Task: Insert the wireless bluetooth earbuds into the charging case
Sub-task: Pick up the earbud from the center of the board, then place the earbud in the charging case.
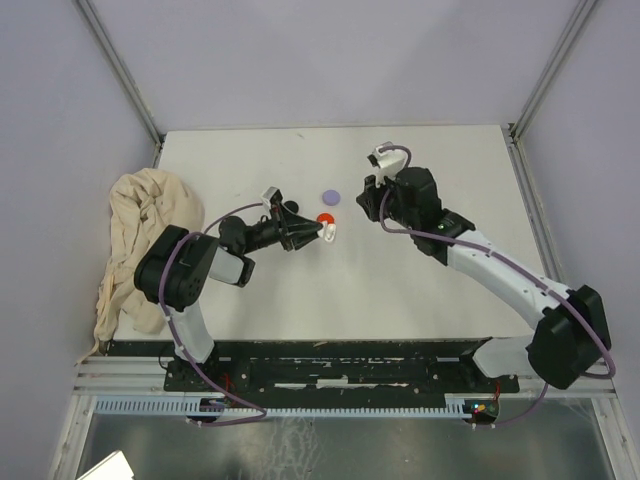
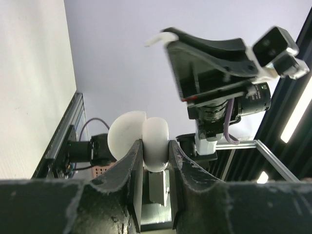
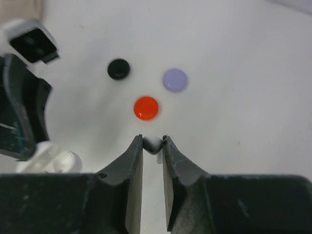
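Note:
A white charging case (image 2: 156,144) stands with its lid (image 2: 126,132) swung open, and my left gripper (image 2: 155,158) is shut on its body. From above, that case (image 1: 329,233) sits at the tip of the left gripper (image 1: 318,233), mid-table. My right gripper (image 3: 152,146) is shut on a white earbud (image 3: 152,144), with the stem pointing down between the fingertips. It hovers above the table, to the right of the case (image 3: 48,158). In the top view the right gripper (image 1: 370,197) hangs right of the case, and the earbud is too small to make out there.
Three round discs lie on the table beyond the right fingertips: red (image 3: 146,107), black (image 3: 118,68) and lilac (image 3: 174,80). From above, the red disc (image 1: 325,219) touches the case's far side. A crumpled beige cloth (image 1: 150,240) covers the left edge.

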{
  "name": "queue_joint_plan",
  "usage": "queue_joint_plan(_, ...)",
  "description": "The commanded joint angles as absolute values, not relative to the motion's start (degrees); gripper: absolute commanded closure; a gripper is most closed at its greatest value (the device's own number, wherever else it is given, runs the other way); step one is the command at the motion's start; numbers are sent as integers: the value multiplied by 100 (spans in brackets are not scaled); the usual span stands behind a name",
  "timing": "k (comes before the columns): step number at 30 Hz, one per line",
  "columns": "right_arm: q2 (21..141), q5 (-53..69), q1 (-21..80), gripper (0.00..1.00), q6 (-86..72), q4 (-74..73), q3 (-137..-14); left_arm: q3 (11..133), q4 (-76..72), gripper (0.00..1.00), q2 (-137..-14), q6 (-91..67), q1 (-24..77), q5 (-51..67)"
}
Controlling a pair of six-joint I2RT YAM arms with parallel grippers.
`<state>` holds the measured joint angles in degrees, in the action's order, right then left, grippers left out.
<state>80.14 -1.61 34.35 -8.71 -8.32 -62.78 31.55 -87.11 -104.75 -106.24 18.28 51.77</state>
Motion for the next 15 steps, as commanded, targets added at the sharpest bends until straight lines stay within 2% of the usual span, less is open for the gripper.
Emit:
queue_joint_plan(1, 7481, 697, 3442, 99, -787, 1508, -5410, 3360, -8631, 97, -10293, -10439, 1986, 5535)
queue_joint_plan(8, 7199, 1896, 3445, 98, -489, 2353, -4840, 3453, -8326, 97, -10211, -10246, 2083, 5821)
queue_joint_plan(15, 6870, 2498, 3437, 98, -360, 2605, -4514, 3508, -8311, 97, -10245, -10282, 2095, 5891)
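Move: The right hand already holds the white earbud; the open charging case, held in the left fingers, lies about 7 cm back and 7 cm to its left, roughly 1 cm lower. On the table some 20 cm below the right hand, the red disc is about 4 cm ahead and 7 cm left, and the lilac disc 9 cm ahead and 6 cm left. From the left hand, the earbud is about 7 cm ahead, 8 cm right and slightly higher. The right hand keeps its grip on the earbud and swings in towards the charging case, about 5 cm back and 4 cm left, after a quick rise of some 3 cm at the start, its wrist turning roughly 20 degrees counter-clockwise while the fingertips tip up towards level. The left hand keeps the case pinched and brings it about 2 cm back and 1.5 cm to the right, turning it slightly clockwise, without the earbud touching the case yet. ##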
